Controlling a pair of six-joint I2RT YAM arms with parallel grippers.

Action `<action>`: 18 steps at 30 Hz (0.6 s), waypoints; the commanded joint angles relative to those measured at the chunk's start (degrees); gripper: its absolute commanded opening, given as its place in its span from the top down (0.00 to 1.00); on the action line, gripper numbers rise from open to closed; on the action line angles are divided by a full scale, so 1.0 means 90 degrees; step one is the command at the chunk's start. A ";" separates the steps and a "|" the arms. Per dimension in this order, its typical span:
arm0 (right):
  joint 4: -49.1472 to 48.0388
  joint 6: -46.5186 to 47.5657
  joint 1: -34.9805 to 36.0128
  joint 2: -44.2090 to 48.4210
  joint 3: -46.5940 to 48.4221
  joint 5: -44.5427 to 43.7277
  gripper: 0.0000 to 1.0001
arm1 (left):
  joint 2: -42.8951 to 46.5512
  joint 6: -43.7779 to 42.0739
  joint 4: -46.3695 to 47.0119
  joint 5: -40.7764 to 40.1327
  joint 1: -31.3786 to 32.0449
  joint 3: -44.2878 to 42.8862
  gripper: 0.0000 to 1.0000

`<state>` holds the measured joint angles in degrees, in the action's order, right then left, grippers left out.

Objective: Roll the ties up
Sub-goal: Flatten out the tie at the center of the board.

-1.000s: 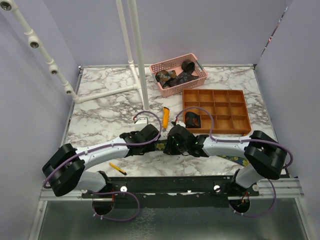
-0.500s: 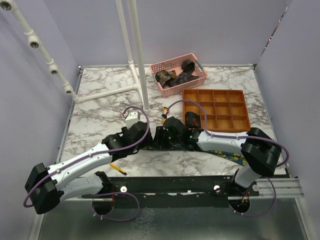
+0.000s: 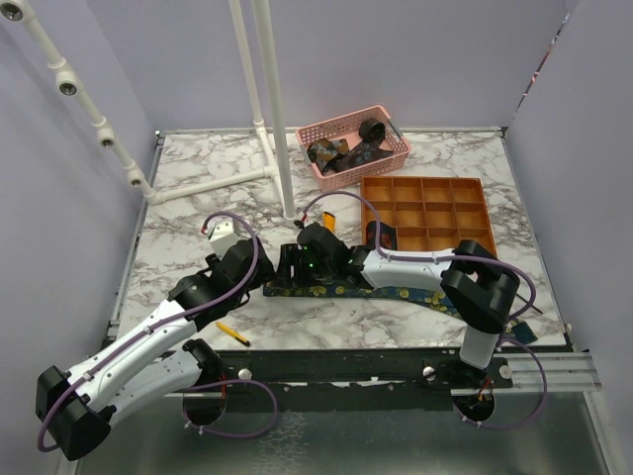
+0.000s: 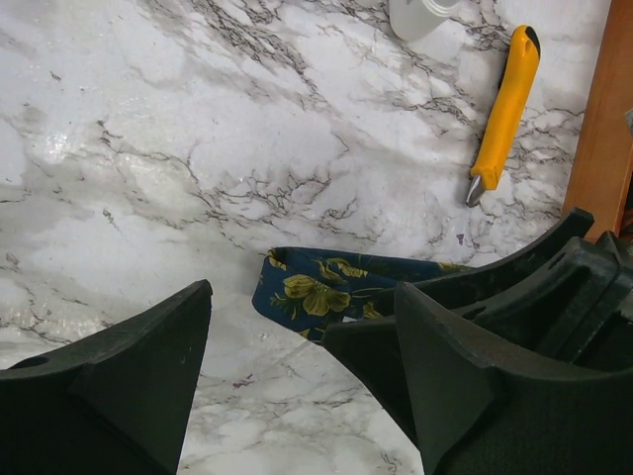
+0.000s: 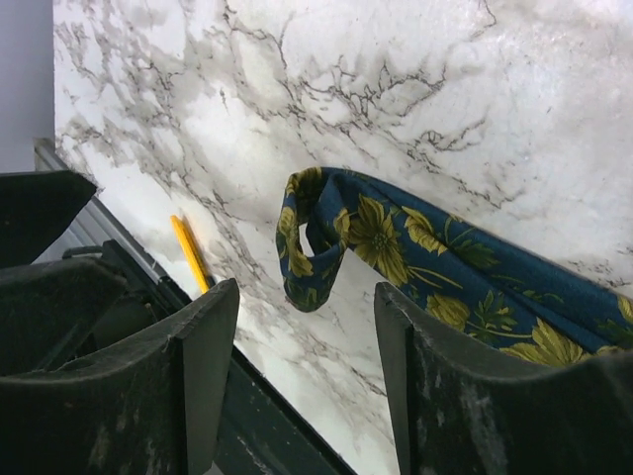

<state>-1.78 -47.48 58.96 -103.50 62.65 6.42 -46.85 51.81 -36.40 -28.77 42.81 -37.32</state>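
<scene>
One navy tie (image 3: 396, 291) with yellow flowers lies stretched flat along the table's near side. Its left end (image 4: 316, 292) rests on the marble; in the right wrist view that end (image 5: 316, 237) curls up into a small loop. My left gripper (image 3: 265, 275) (image 4: 301, 284) is open just short of the end, with nothing between its fingers. My right gripper (image 3: 288, 265) (image 5: 307, 287) is open too, hovering over the curled end without touching it. More ties (image 3: 346, 150), some coiled, lie in the pink basket (image 3: 316, 129). One coiled tie (image 3: 381, 236) sits in the orange tray (image 3: 465, 213).
An orange-yellow utility knife (image 4: 504, 109) (image 3: 328, 220) lies beyond the tie end, next to the tray. A yellow pencil (image 3: 232, 333) (image 5: 188, 252) rests near the front edge. White pipe stand (image 3: 282, 109) rises at the back middle, its foot (image 4: 420, 12) just beyond the knife.
Both grippers have opened wider and moved left. The tie now lies stretched out flat, its left end carried further left.
</scene>
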 commanded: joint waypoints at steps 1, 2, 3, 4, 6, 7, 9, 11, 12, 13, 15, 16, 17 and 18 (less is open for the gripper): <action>0.0396 0.0174 0.0060 -0.0321 0.0305 0.0117 0.38 | 0.0059 0.0100 -0.0164 -0.0284 -0.0035 0.0082 0.24; 0.0470 0.0179 0.0060 -0.0384 0.0352 0.0089 0.39 | 0.0031 0.0107 -0.0164 -0.0289 -0.0034 0.0085 0.24; 0.0523 0.0192 0.0060 -0.0429 0.0381 0.0059 0.41 | 0.0010 0.0099 -0.0164 -0.0273 -0.0039 0.0090 0.24; 0.0574 0.0190 0.0063 -0.0466 0.0399 -0.0004 0.43 | -0.0019 0.0097 -0.0164 -0.0270 -0.0032 0.0086 0.24; 0.0688 0.0139 0.0061 -0.0506 0.0409 -0.0152 0.48 | -0.0050 0.0098 -0.0146 -0.0246 -0.0042 0.0095 0.24; 0.0741 0.0147 0.0060 -0.0527 0.0403 -0.0217 0.50 | -0.0056 0.0099 -0.0138 -0.0239 -0.0041 0.0104 0.24; 0.0831 0.0172 0.0057 -0.0548 0.0388 -0.0372 0.57 | -0.0062 0.0100 -0.0110 -0.0216 -0.0047 0.0129 0.24; 0.0847 0.0201 0.0051 -0.0543 0.0348 -0.0457 0.62 | -0.0091 0.0102 -0.0081 -0.0195 -0.0045 0.0163 0.24; 0.0826 0.0228 0.0033 -0.0529 0.0310 -0.0483 0.64 | -0.0099 0.0101 -0.0056 -0.0175 -0.0044 0.0176 0.24; 0.0803 0.0257 0.0018 -0.0523 0.0287 -0.0483 0.66 | -0.0107 0.0102 -0.0036 -0.0158 -0.0044 0.0195 0.24; 0.0750 0.0320 -0.0020 -0.0509 0.0243 -0.0447 0.69 | -0.0143 0.0101 0.0021 -0.0113 -0.0049 0.0236 0.24; 0.0733 0.0357 -0.0039 -0.0503 0.0229 -0.0427 0.70 | -0.0158 0.0095 0.0049 -0.0093 -0.0048 0.0261 0.24; 0.0707 0.0384 -0.0062 -0.0502 0.0225 -0.0400 0.71 | -0.0178 0.0093 0.0087 -0.0075 -0.0041 0.0285 0.24; 0.0695 0.0420 -0.0087 -0.0497 0.0213 -0.0366 0.71 | -0.0191 0.0074 0.0127 -0.0035 -0.0048 0.0309 0.24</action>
<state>3.66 -45.54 58.83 -107.37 65.19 4.19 -47.99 52.53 -36.27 -29.41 42.70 -35.88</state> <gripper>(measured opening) 0.302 0.759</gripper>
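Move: The turned-over left end of the tie lies almost straight under my right hand, about 4 cm down and perhaps 1 cm to the right. From there, the orange tool is some 13 cm farther out and 11 cm to the right, while the yellow cutter is about 10 cm back and 10 cm to the left, both on the table. From my left hand, the tie end is roughly 4 cm right, 1 cm back and 10 cm below. I lower my right hand about 3 cm onto the folded end of the tie, easing roughly 1 cm to the right, and bring its open fingers together to about half their gap, so the tips come in on both sides of the raised flap and begin to pinch the cloth. My left hand, open and empty, sinks only about a centimetre. ##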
